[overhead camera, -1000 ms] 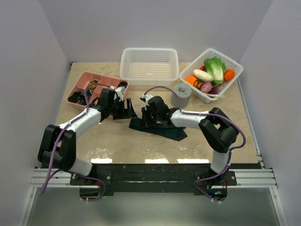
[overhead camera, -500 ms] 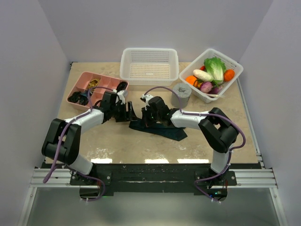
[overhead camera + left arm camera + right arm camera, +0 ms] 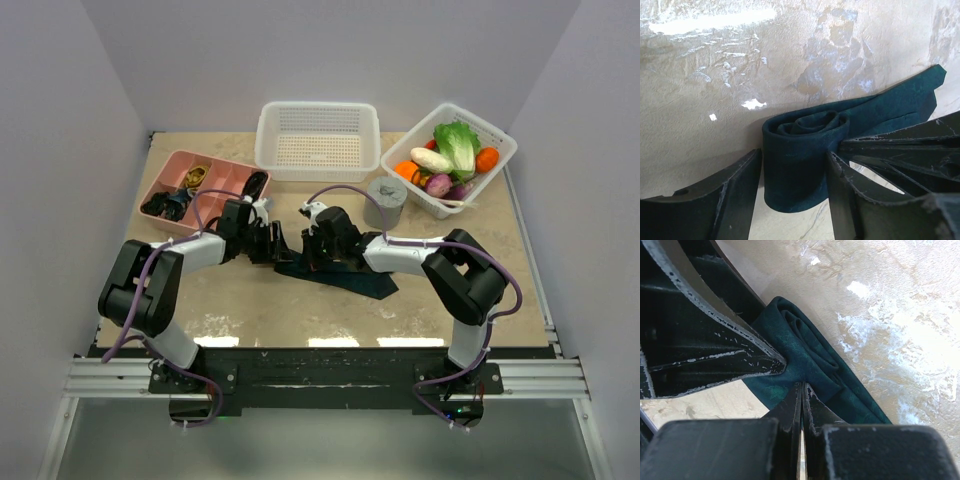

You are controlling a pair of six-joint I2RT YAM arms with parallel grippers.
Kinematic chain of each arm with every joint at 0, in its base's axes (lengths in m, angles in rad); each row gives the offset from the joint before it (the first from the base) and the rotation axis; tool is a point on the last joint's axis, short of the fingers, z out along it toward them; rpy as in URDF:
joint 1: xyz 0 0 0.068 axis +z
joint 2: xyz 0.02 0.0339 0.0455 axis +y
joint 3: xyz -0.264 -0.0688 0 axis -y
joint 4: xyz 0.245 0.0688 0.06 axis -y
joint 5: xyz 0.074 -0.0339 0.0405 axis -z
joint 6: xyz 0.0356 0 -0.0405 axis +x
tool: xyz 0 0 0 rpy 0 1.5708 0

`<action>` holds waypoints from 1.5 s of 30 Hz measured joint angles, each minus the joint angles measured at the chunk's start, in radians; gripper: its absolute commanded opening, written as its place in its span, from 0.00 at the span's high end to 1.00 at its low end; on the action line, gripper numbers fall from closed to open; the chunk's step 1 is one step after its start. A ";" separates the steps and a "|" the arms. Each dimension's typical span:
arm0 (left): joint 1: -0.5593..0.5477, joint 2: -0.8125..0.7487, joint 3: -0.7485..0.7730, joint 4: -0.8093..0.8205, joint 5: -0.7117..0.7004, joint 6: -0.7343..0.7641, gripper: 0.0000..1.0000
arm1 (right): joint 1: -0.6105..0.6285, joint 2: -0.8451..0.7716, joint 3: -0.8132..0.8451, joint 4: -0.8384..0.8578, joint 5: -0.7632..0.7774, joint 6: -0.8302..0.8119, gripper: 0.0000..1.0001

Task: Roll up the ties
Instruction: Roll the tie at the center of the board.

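Note:
The dark teal tie (image 3: 347, 277) lies on the table in front of the arms, its left end wound into a small roll (image 3: 805, 125). My left gripper (image 3: 278, 247) is open at the roll's left side; in the left wrist view its gripper (image 3: 794, 155) straddles the roll, one finger close on each side. My right gripper (image 3: 312, 250) is shut, and its closed tips (image 3: 802, 386) press against the tie (image 3: 810, 355) at the roll's edge. One left finger (image 3: 715, 340) shows right beside it. The unrolled band (image 3: 900, 95) runs off to the right.
A grey cylinder (image 3: 385, 200) stands just behind the right arm. A pink compartment tray (image 3: 165, 180) is at the back left, an empty white basket (image 3: 317, 140) at the back middle, and a basket of vegetables (image 3: 495, 165) at the back right.
My left gripper has moved down at the tie's rolled end. The right gripper and the tie have stayed put.

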 measured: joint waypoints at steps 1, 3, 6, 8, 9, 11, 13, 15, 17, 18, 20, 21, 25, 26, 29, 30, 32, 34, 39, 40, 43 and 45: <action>0.001 0.002 0.000 0.002 0.001 -0.001 0.47 | 0.000 0.000 0.000 0.000 0.002 0.000 1.00; 0.001 0.007 0.000 0.008 0.005 -0.007 0.52 | 0.000 0.000 -0.002 0.003 0.003 0.000 1.00; 0.002 0.018 -0.002 0.029 0.019 -0.013 0.63 | 0.000 0.000 -0.004 0.009 0.004 0.002 1.00; 0.003 0.021 -0.003 0.038 0.026 -0.016 0.66 | 0.000 0.000 -0.004 0.010 0.004 0.003 1.00; 0.003 0.021 -0.005 0.045 0.031 -0.016 0.67 | 0.000 -0.001 -0.004 0.010 0.005 0.003 1.00; 0.003 0.021 -0.006 0.055 0.038 -0.016 0.68 | 0.000 -0.003 -0.004 0.009 0.005 0.003 1.00; 0.003 0.021 -0.006 0.057 0.042 -0.016 0.69 | 0.000 -0.005 -0.004 0.006 0.007 0.003 1.00; 0.003 0.019 -0.006 0.056 0.042 -0.016 0.69 | 0.000 -0.006 -0.004 0.003 0.009 0.003 1.00; 0.003 0.012 -0.006 0.053 0.040 -0.016 0.69 | 0.000 -0.009 -0.004 -0.001 0.012 0.002 1.00; 0.003 0.008 -0.006 0.049 0.039 -0.016 0.69 | 0.000 -0.012 -0.004 -0.006 0.013 0.002 1.00; 0.002 -0.009 -0.006 0.041 0.033 -0.015 0.69 | 0.000 -0.019 -0.004 -0.021 0.016 0.002 1.00; 0.002 -0.018 -0.005 0.032 0.026 -0.014 0.70 | 0.000 -0.024 -0.004 -0.032 0.023 0.002 1.00; 0.002 -0.043 -0.002 -0.002 -0.008 -0.010 0.71 | 0.000 -0.035 -0.005 -0.061 0.032 0.000 1.00; 0.000 -0.046 0.001 -0.009 -0.018 -0.006 0.73 | 0.000 -0.035 -0.005 -0.066 0.032 -0.001 1.00; -0.009 -0.049 0.016 -0.034 -0.052 0.004 0.73 | 0.000 -0.035 -0.005 -0.074 0.031 -0.001 1.00; -0.016 -0.049 0.024 -0.047 -0.067 0.008 0.73 | 0.000 -0.035 -0.005 -0.074 0.031 -0.001 1.00; -0.042 -0.049 0.042 -0.070 -0.106 0.017 0.74 | 0.000 -0.031 -0.005 -0.071 0.030 0.000 1.00; -0.070 -0.049 0.061 -0.093 -0.139 0.028 0.74 | 0.000 -0.021 -0.005 -0.070 0.030 0.000 1.00; -0.128 -0.049 0.111 -0.154 -0.234 0.048 0.74 | 0.000 0.006 0.011 -0.076 0.030 0.000 1.00; -0.135 -0.049 0.119 -0.165 -0.248 0.050 0.74 | 0.000 0.008 0.013 -0.076 0.030 0.000 1.00; -0.158 -0.050 0.150 -0.201 -0.294 0.060 0.74 | 0.000 0.017 0.022 -0.074 0.030 0.001 1.00; -0.173 -0.050 0.168 -0.222 -0.313 0.064 0.73 | 0.000 0.021 0.023 -0.074 0.030 0.002 1.00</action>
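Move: The tie's rolled-up end stands between the left hand's open fingers, level with them and about 1 cm to the right. From the right hand's shut tip the roll lies some 4 cm to the left and 1 cm ahead, at tip height. The flat tail's middle is roughly 14 cm right of the left hand, 4 cm back and 2 cm lower; the pink box's middle is some 18 cm to that hand's left and 16 cm ahead. The tie's roll is pinched as the left fingers close on it from both sides to about half their gap. The left hand then rises some 3 cm with a small shift right, turning its fingers about 15 degrees steeper downward and keeping the squeeze. The right hand, still shut beside the roll, eases about 1 cm right, then sinks 1.5 cm towards the tail. ##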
